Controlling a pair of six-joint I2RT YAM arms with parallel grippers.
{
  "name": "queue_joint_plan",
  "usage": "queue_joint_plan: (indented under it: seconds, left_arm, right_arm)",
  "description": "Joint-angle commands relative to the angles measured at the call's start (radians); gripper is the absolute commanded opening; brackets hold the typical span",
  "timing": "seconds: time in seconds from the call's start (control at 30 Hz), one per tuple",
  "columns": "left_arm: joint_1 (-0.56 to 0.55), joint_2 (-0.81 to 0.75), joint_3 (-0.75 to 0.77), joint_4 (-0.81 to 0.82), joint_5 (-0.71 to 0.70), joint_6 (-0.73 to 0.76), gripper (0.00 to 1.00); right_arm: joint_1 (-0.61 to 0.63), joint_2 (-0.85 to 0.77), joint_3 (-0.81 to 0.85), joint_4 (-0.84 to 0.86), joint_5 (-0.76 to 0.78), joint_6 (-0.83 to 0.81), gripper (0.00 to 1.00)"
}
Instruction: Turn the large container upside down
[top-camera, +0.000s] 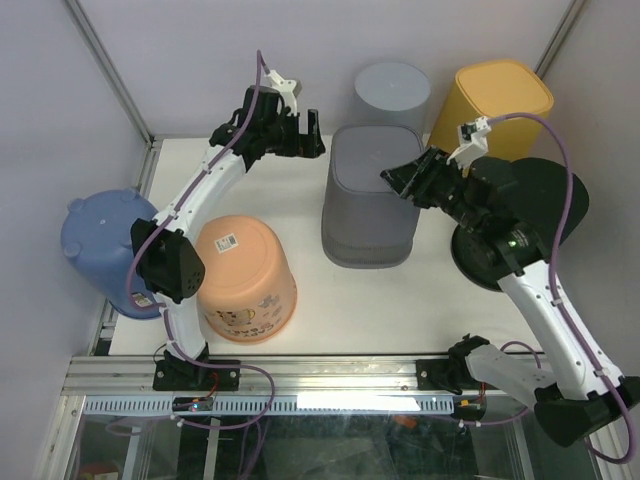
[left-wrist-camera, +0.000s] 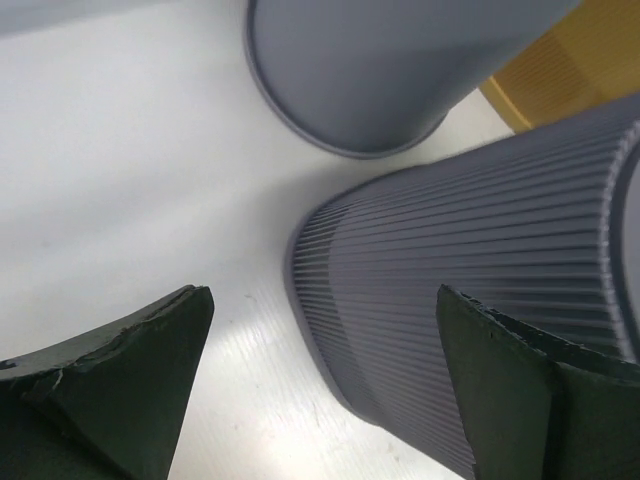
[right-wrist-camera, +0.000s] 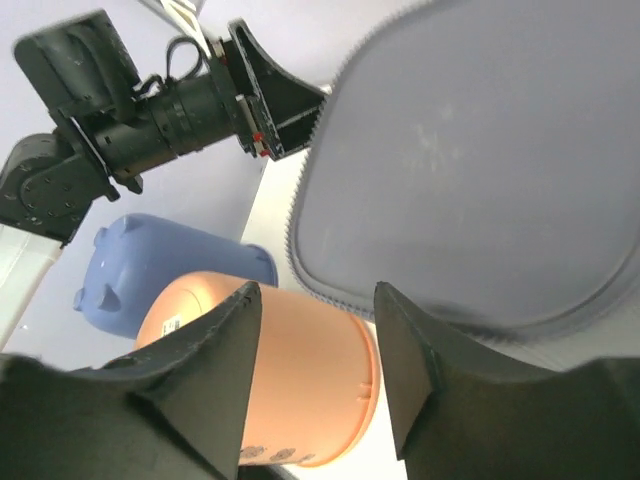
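The large container (top-camera: 370, 195) is a grey ribbed bin standing in the middle of the table with its flat base facing up. Its ribbed wall (left-wrist-camera: 480, 260) fills the right of the left wrist view, and its base (right-wrist-camera: 470, 150) fills the upper right of the right wrist view. My left gripper (top-camera: 312, 135) is open beside the bin's far left corner, and nothing lies between its fingers (left-wrist-camera: 322, 300). My right gripper (top-camera: 395, 180) hovers at the bin's front right edge. Its jaws stand apart with nothing between them (right-wrist-camera: 315, 292).
A smaller grey bin (top-camera: 392, 92) and a yellow bin (top-camera: 492, 105) stand behind the large one. An orange bucket (top-camera: 245, 280) lies bottom up at the front left. A blue pig-shaped container (top-camera: 105, 245) sits off the left edge, and a black round object (top-camera: 520, 215) lies under the right arm.
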Motion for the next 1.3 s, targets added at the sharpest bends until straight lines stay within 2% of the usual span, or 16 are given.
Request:
queue_joint_plan:
  seconds: [0.0, 0.07, 0.2, 0.33, 0.43, 0.53, 0.7, 0.9, 1.27]
  left_arm:
    - [0.014, -0.022, 0.134, -0.036, -0.073, 0.027, 0.99]
    - [0.014, -0.043, 0.167, -0.04, -0.05, 0.034, 0.99]
    - [0.002, -0.112, 0.176, -0.037, -0.018, 0.028, 0.99]
    - [-0.051, -0.215, 0.122, -0.024, -0.049, 0.042, 0.99]
    - [-0.073, -0.319, 0.011, 0.013, -0.06, 0.035, 0.99]
    - [-0.073, -0.406, -0.104, 0.051, -0.121, -0.024, 0.99]
    - [-0.075, -0.551, -0.277, 0.073, -0.297, -0.09, 0.99]
    - [-0.074, -0.671, -0.407, 0.078, -0.446, -0.11, 0.99]
    - [-0.075, -0.733, -0.472, 0.131, -0.49, -0.123, 0.99]
  right_arm:
    - [0.002, -0.064, 0.212, -0.107, 0.129, -0.198, 0.56]
    - [0.002, -0.128, 0.22, -0.176, 0.215, -0.267, 0.6]
    - [0.003, -0.279, 0.134, -0.291, 0.369, -0.372, 0.67]
    - [0.002, -0.372, 0.082, -0.431, 0.509, -0.395, 0.71]
    - [0.002, -0.385, 0.088, -0.478, 0.545, -0.399, 0.75]
    - [0.002, -0.365, 0.098, -0.448, 0.566, -0.408, 0.79]
    - [0.002, -0.259, 0.136, -0.402, 0.675, -0.381, 0.99]
    - [0.003, -0.163, 0.16, -0.375, 0.799, -0.313, 1.0]
    - [0.002, -0.233, 0.079, -0.254, 0.729, -0.341, 0.99]
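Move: The grey container stands upside down, its middle about 7 cm ahead of the right hand, 3 cm left and 19 cm below. Some 16 cm beyond it is the light grey bin; the yellow bin is roughly 21 cm ahead of the hand and 21 cm right, the black bin 28 cm right and nearly level. From the left hand the grey container lies about 10 cm back, 14 cm right and 8 cm below its level. Up, back and to the right, the right hand leaves the grey container's top edge, its half-open fingers spreading wide, then sinks and comes forward again, ending some 16 cm to the right, towards the black bin, rolled and turned clockwise about 35 degrees. The left hand, still open, rises, draws back and then swings left, away from the container's left side. ##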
